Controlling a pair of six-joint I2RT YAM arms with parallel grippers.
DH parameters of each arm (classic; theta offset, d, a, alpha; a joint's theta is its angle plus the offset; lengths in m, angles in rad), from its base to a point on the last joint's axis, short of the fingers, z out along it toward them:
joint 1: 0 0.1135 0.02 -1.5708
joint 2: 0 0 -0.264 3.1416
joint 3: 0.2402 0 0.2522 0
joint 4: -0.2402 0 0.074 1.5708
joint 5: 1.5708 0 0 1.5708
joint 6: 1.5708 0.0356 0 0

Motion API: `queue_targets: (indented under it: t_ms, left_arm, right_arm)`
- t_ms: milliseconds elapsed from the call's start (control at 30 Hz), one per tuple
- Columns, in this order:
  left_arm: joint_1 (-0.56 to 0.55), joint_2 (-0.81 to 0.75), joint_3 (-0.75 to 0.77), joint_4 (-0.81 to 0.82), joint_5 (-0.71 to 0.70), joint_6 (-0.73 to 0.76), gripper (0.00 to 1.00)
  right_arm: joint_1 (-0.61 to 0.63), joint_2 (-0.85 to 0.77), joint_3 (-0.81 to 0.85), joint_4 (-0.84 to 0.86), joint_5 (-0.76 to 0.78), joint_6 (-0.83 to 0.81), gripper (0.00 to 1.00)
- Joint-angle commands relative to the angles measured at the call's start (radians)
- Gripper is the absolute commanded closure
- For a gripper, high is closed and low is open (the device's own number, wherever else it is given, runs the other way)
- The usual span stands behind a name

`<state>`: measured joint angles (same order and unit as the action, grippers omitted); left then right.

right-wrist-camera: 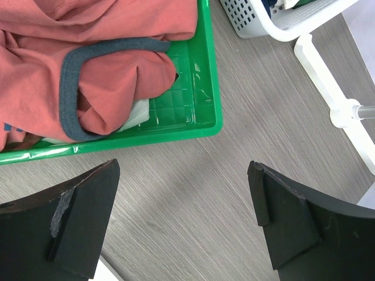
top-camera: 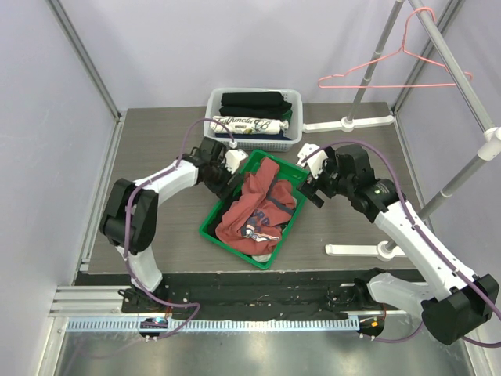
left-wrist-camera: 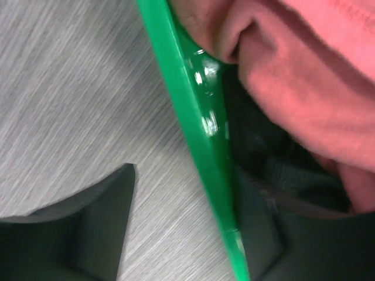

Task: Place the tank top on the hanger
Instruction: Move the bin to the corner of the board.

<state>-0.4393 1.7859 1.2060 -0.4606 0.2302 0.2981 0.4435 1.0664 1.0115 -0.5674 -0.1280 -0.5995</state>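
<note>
The rust-red tank top (top-camera: 254,207) lies bunched in a green tray (top-camera: 211,213) at mid-table. My left gripper (top-camera: 237,174) sits at the tray's far left wall. In the left wrist view this gripper (left-wrist-camera: 187,175) straddles the green wall (left-wrist-camera: 205,140), one finger outside over the table and the other inside below the red cloth (left-wrist-camera: 304,76); the jaws are apart and hold nothing. Right of the tray, my right gripper (top-camera: 311,188) hovers open over bare table (right-wrist-camera: 181,175), the navy-trimmed tank top (right-wrist-camera: 117,76) ahead of it. The pink hanger (top-camera: 362,69) hangs from the rack rail at the back right.
A white basket (top-camera: 215,106) behind the tray holds folded black clothes (top-camera: 254,102) and a white printed cloth (top-camera: 246,124). The rack's rail (top-camera: 454,63), its poles and its white feet (top-camera: 344,124) (top-camera: 360,249) take up the right side. The basket's corner (right-wrist-camera: 263,17) and one foot (right-wrist-camera: 334,88) lie near my right gripper.
</note>
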Motion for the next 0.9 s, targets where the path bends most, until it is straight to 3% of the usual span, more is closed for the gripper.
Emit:
queue_targets:
  t_ms: [0,67,200,300,600,867]
  left_arm:
    - [-0.009,0.02,0.049,0.016,0.009,0.019,0.39]
    - [-0.009,0.026,0.05,0.013,0.011,0.013,0.44]
    - [-0.009,0.024,0.05,-0.007,0.003,0.004,0.63]
    - [-0.01,0.015,0.046,-0.023,-0.008,-0.005,0.7]
    - [-0.009,-0.06,-0.02,-0.072,-0.071,0.021,0.82]
    - [0.043,-0.152,-0.121,-0.07,-0.121,0.087,0.85]
  right_arm:
    - [0.004,-0.011,0.004,0.043,0.005,0.009,0.0]
    - [0.003,-0.011,0.006,0.043,0.001,0.009,0.0]
    - [0.004,-0.003,0.01,0.044,-0.009,0.009,0.0]
    - [0.004,-0.005,0.015,0.044,-0.012,0.01,0.0]
    - [0.004,-0.003,0.024,0.038,-0.021,0.017,0.0]
    - [0.004,-0.003,0.024,0.037,-0.032,0.02,0.0]
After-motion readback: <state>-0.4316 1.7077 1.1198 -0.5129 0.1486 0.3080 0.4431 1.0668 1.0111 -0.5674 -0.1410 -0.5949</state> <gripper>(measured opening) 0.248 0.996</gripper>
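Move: The green bin's left rim already lies between the left hand's open fingers, about 1 cm to the right and 1 cm below their midpoint. The bin's red garment is centred some 8 cm to the right and 3 cm back, and the white basket some 20 cm ahead and 7 cm right. From the raised right hand, that gripped stretch of rim is roughly 19 cm left, 5 cm ahead and 15 cm lower. The left fingers close from both sides and pinch the green bin's left rim, the hand edging barely 1 cm right and down as they shut. Gripping it, the hand then drags the bin about 3 cm left and 2 to 3 cm back towards the table's near left corner, staying low. ##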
